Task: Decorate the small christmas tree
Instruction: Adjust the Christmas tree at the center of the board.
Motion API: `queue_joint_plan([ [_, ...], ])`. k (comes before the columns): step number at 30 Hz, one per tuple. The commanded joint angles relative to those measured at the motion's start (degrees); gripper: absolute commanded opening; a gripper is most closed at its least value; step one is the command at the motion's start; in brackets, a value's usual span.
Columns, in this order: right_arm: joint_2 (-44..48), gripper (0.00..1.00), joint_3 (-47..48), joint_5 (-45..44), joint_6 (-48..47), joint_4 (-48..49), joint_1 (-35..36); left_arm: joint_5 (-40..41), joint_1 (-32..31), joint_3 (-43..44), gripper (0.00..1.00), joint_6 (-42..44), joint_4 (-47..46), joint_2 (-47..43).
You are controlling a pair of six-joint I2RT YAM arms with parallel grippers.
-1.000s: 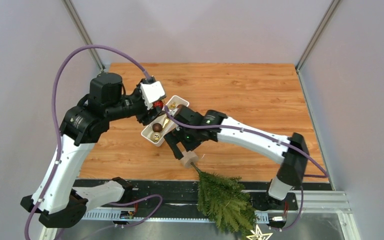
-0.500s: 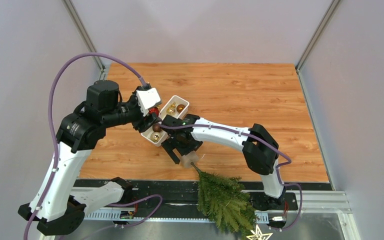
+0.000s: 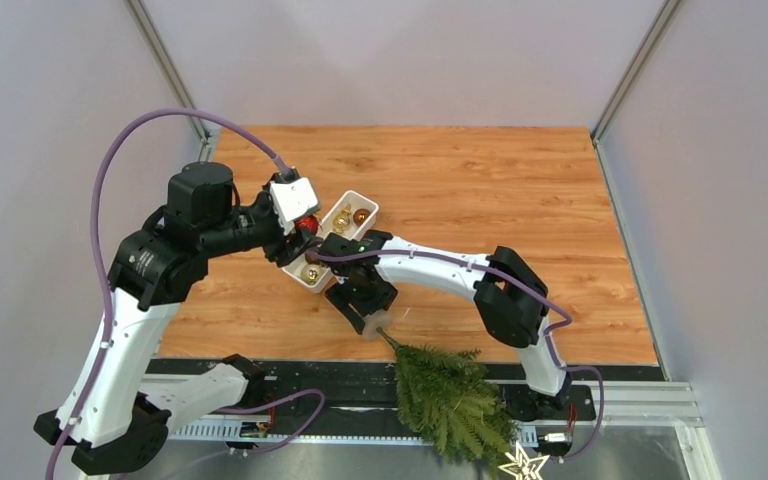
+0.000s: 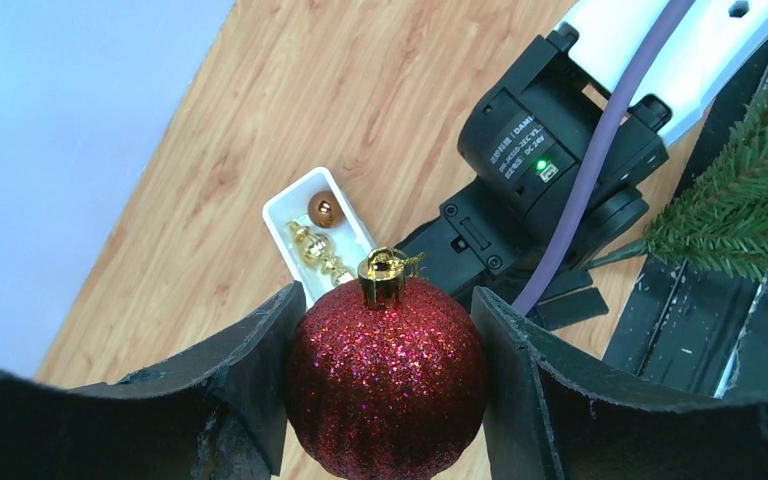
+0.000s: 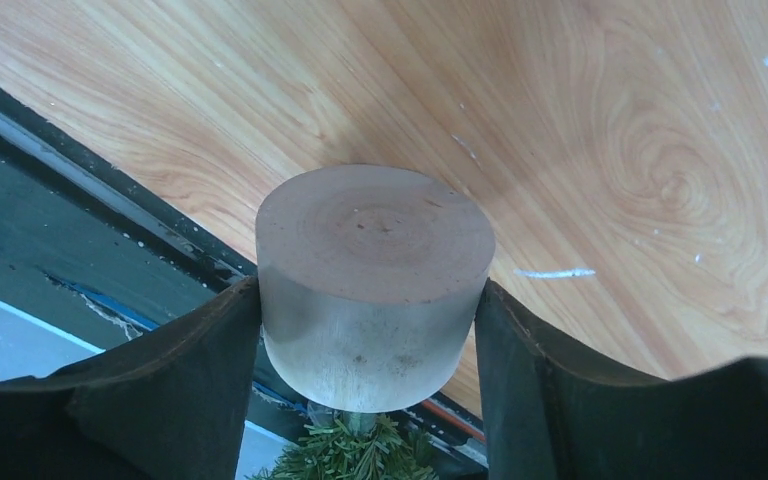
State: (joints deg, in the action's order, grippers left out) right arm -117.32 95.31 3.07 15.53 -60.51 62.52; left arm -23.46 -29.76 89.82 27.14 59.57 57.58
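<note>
The small christmas tree (image 3: 450, 400) lies on its side over the table's near edge, a pale star (image 3: 520, 463) at its tip. Its pale round base (image 3: 373, 323) points toward the tray. My right gripper (image 3: 365, 312) is shut on that base (image 5: 375, 270), both pads pressed against its sides, with green needles (image 5: 350, 455) showing below. My left gripper (image 3: 300, 228) hovers beside the white tray (image 3: 368, 199), shut on a red glitter ball (image 4: 388, 375) with a gold cap. In the left wrist view the tree's branches (image 4: 750, 215) show at the right edge.
The white tray (image 4: 278, 222) holds gold and brown ornaments (image 3: 312, 272). A black rail (image 3: 290, 375) with cables runs along the table's near edge under the tree. Grey walls close in the left, right and back sides.
The right gripper has come down around the tree's base and closed on it, its arm folding inward. The left arm drew slightly back to the left with the red ball.
</note>
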Motion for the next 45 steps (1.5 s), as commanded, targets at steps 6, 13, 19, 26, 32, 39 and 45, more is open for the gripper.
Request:
queue_joint_plan([
  [6,-6.27,0.34,16.31,1.28,-11.52,-1.25,-0.8,0.64,0.81,2.37,0.0,0.96,-1.64,-0.56],
  [13,-11.28,0.32,26.27,5.46,-18.29,-2.68,0.66,1.85,1.07,3.55,0.0,1.86,-1.61,-0.37],
  [19,-11.71,0.32,28.95,4.34,-27.74,-2.54,3.14,2.75,1.64,4.7,0.0,1.94,-2.1,-0.01],
  [26,-10.39,0.3,30.44,2.35,-38.35,-2.39,6.43,3.08,1.95,7.34,0.0,1.73,-1.8,0.4],
  [32,-6.96,0.31,24.49,-0.29,-44.61,-1.64,9.03,3.47,2.21,8.56,0.0,1.88,-1.4,0.41],
  [39,-6.61,0.65,17.23,-8.46,-49.6,0.94,10.86,3.41,2.31,7.36,0.0,1.78,-1.64,0.0],
  [45,-6.63,1.0,18.59,-11.17,-48.31,5.0,12.1,4.7,2.41,6.8,0.0,1.63,-2.08,-0.38],
])
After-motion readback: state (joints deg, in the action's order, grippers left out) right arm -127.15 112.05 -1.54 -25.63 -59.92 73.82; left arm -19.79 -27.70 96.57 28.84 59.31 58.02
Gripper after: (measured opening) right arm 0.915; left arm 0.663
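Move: The right hand already grips the tree's base; the bare spot where it should go is about 9 cm to its left, 1 cm back and some 4 cm below. The white tray's middle lies 16 cm ahead and 9 cm left of this hand, slightly lower, and the foliage about 14 cm back and 14 cm right, roughly level. From the left hand, the same spot is some 4 cm back, 3 cm left and 35 cm below. Bring the right gripper left about 9 cm with the tree's base in its grip, rising a little, first slightly forward, then curving back below the tray's near end while turning some 50 degrees counter-clockwise. Finish by lowering the base, easing forward and opening the fingers around it. Raise the left hand about 4 cm, keeping the red ball pinched. ##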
